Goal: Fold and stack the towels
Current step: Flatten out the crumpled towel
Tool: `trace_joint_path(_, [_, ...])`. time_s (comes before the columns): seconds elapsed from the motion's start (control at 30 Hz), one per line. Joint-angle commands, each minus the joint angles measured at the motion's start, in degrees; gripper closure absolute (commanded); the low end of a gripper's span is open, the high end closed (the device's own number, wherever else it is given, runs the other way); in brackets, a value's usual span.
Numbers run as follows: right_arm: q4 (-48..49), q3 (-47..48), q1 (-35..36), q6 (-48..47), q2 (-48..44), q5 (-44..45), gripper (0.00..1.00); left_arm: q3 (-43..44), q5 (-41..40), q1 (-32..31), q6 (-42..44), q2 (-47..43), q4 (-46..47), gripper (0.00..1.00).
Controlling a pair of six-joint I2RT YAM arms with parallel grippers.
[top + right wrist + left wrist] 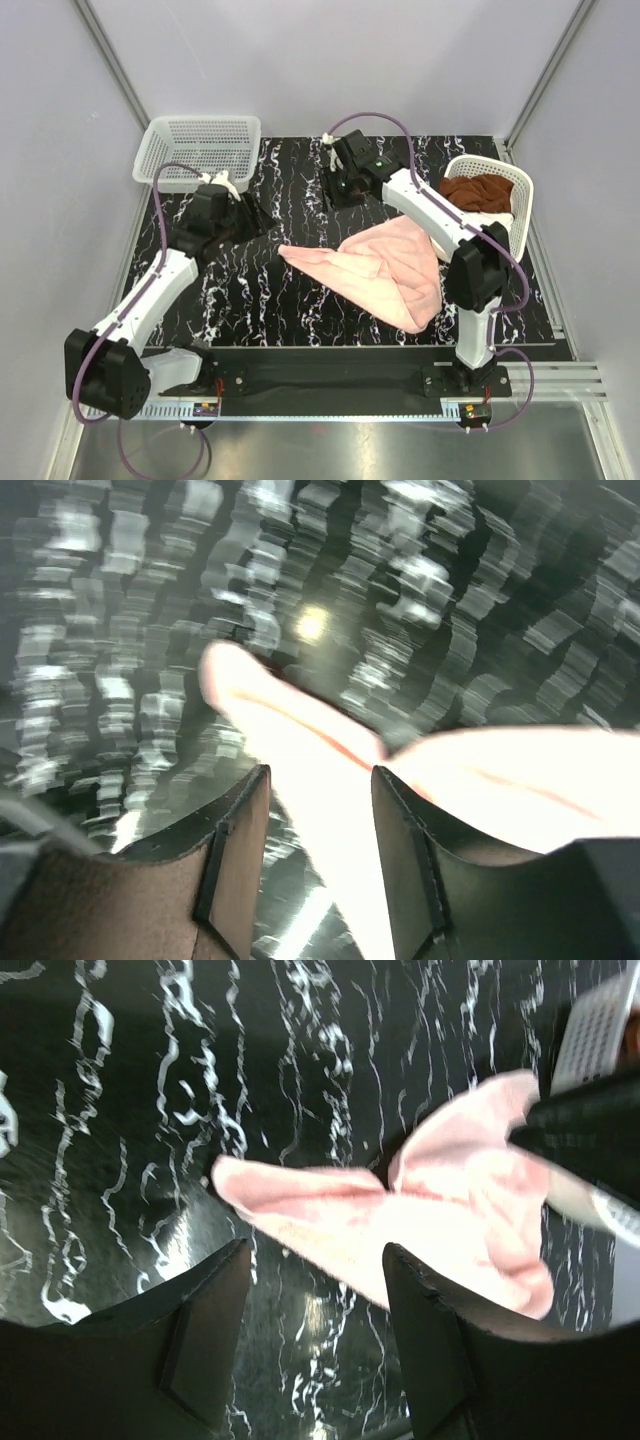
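A pale pink towel (385, 268) lies crumpled and partly folded in the middle of the black marbled mat (260, 290). It also shows in the left wrist view (440, 1210) and, blurred, in the right wrist view (330, 770). My left gripper (246, 218) hovers to its left, open (315, 1250) and holding nothing. Behind the towel, over the mat, my right gripper (338, 190) is also open (320, 772) and holds nothing. A rust-brown towel (478, 190) sits in the basket at the right, with something white (488, 216) under it.
An empty white mesh basket (200, 150) stands at the back left corner. The right basket (522, 205) stands upright at the mat's right edge. Grey walls close in the sides and back. My right arm (590, 1140) crosses the left wrist view.
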Motion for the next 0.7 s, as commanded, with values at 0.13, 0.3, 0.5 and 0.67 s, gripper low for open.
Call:
trace_joint_path(0.13, [1.41, -22.3, -0.37, -3.25, -14.17, 14.13, 0.52, 8.82, 0.21, 3.67, 2.01, 8.74, -1.0, 0.39])
trace_joint_path(0.3, [5.37, -34.1, -0.28, -6.77, -16.73, 10.63, 0.5, 9.71, 6.88, 3.24, 4.56, 17.17, 1.19, 0.39])
trace_joint_path(0.5, [8.28, -38.6, -0.11, -4.33, -16.64, 12.46, 0.49, 9.28, 5.04, 0.95, 5.8, 24.39, -0.92, 0.39])
trace_joint_path(0.67, [10.56, -42.02, -0.11, -2.82, -19.01, 12.11, 0.48, 7.95, 3.2, 0.07, 6.24, 27.21, 1.55, 0.39])
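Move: The pink towel's left corner, the left gripper's goal, lies about 5 cm ahead of that hand, 3 cm to its right and 15 cm below. For the right gripper, aim at the towel's folded-over middle, roughly 11 cm back, 13 cm to its right and 16 cm down. That middle is some 25 cm right and 1 cm back of the left hand; the corner is 4 cm back and 9 cm left of the right hand. Sweep the right gripper back, right and down, about 12 cm lower, to hover close over the towel's folded middle, swinging its fingers some 20 degrees nearer to straight down. Bring the left gripper a few centimetres forward first, then sink it about 11 cm towards the left corner as its fingers tip steeper. Keep both about half open, gripping nothing. ##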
